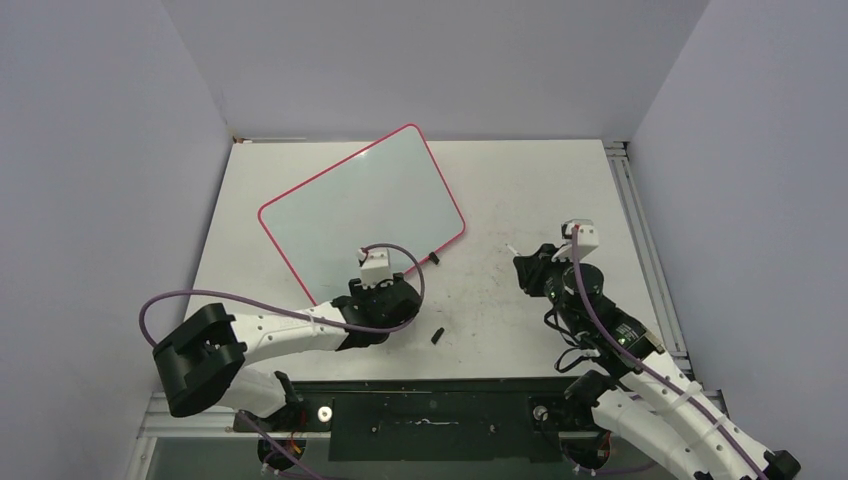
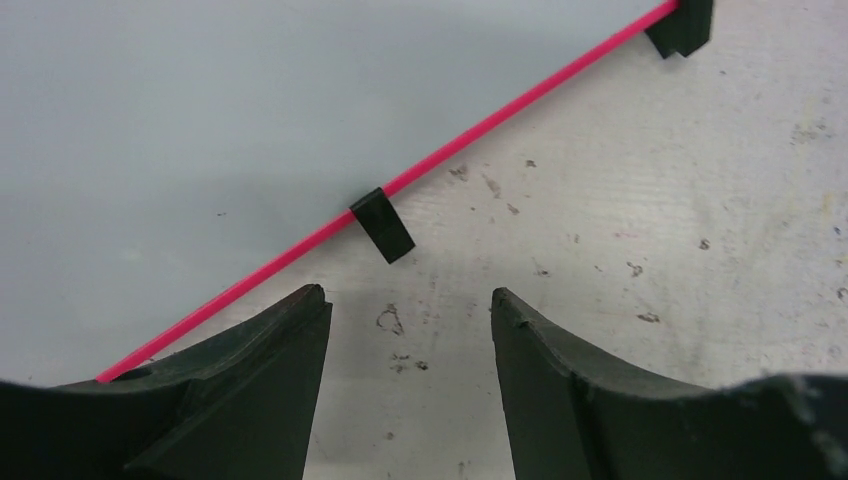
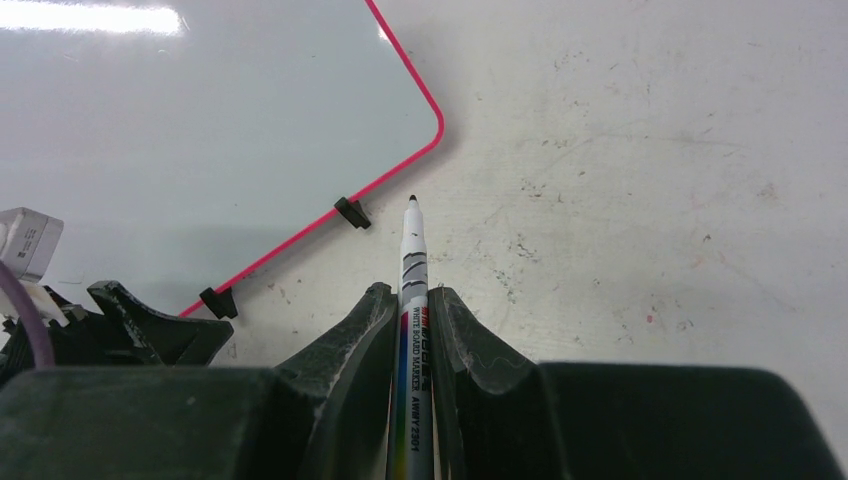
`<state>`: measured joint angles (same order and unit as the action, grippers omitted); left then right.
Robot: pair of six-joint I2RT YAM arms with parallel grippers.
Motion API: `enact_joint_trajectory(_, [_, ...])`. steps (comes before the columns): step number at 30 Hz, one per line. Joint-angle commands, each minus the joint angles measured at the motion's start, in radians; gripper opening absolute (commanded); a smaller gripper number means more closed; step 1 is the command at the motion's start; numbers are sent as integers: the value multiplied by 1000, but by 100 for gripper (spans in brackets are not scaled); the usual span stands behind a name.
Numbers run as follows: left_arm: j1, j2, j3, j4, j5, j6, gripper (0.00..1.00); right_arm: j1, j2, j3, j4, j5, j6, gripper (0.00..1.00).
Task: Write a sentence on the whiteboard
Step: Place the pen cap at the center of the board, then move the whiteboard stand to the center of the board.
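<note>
The whiteboard (image 1: 360, 205) lies flat and slanted on the table, pink-red rimmed, its face blank; no sentence shows on it. My left gripper (image 2: 410, 300) hovers open just off the board's near edge, by a black foot (image 2: 382, 225), with nothing between its fingers. From above, the left gripper (image 1: 383, 295) covers part of the board's near edge. My right gripper (image 3: 412, 292) is shut on a white whiteboard marker (image 3: 412, 250), uncapped, black tip pointing toward the board's right corner (image 3: 425, 110) over bare table. It sits to the board's right (image 1: 530, 265).
A small black cap-like piece (image 1: 437, 335) lies on the scuffed tabletop (image 1: 520, 190) between the two arms. A second black foot (image 1: 435, 257) sticks out at the board's lower right edge. Grey walls enclose the table on three sides.
</note>
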<state>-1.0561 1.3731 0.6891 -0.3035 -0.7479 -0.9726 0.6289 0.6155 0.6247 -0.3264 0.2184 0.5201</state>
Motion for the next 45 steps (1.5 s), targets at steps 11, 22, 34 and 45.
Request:
enact_joint_trajectory(11, [95,122,6,99,40,-40,57,-4,40,25,100,-71,4,5])
enact_joint_trajectory(22, [118,168,33,96,27,-21,46,-3,59,-4,141,-128,20,5])
enact_joint_trajectory(34, [141,195,60,94,6,6,37,-4,79,-24,174,-182,30,5])
enact_joint_trajectory(45, [156,184,34,89,-17,17,20,-5,102,-21,172,-208,13,5])
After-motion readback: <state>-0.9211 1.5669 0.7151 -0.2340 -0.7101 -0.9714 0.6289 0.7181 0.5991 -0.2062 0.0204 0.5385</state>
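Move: The near-left black clip on the whiteboard's lower edge lies about 3 cm ahead of the empty left hand, 2 cm to its left and 5 cm below. The board's other clip is some 11 cm ahead and 10 cm to the right, and the pen cap on the table about 8 cm back and 10 cm right. From the right hand, which holds the marker, the near-left clip is roughly 28 cm left, 3 cm ahead and 20 cm down. Down first, about 4 cm, edging forward and left, the left hand sinks to the near-left clip, then eases some 1.5 cm forward at that height while its half-open fingers narrow around the clip and bring it between their tips. Meanwhile the right hand carries the still-gripped marker about 4 cm left towards the board, turning some 10 degrees counter-clockwise. ##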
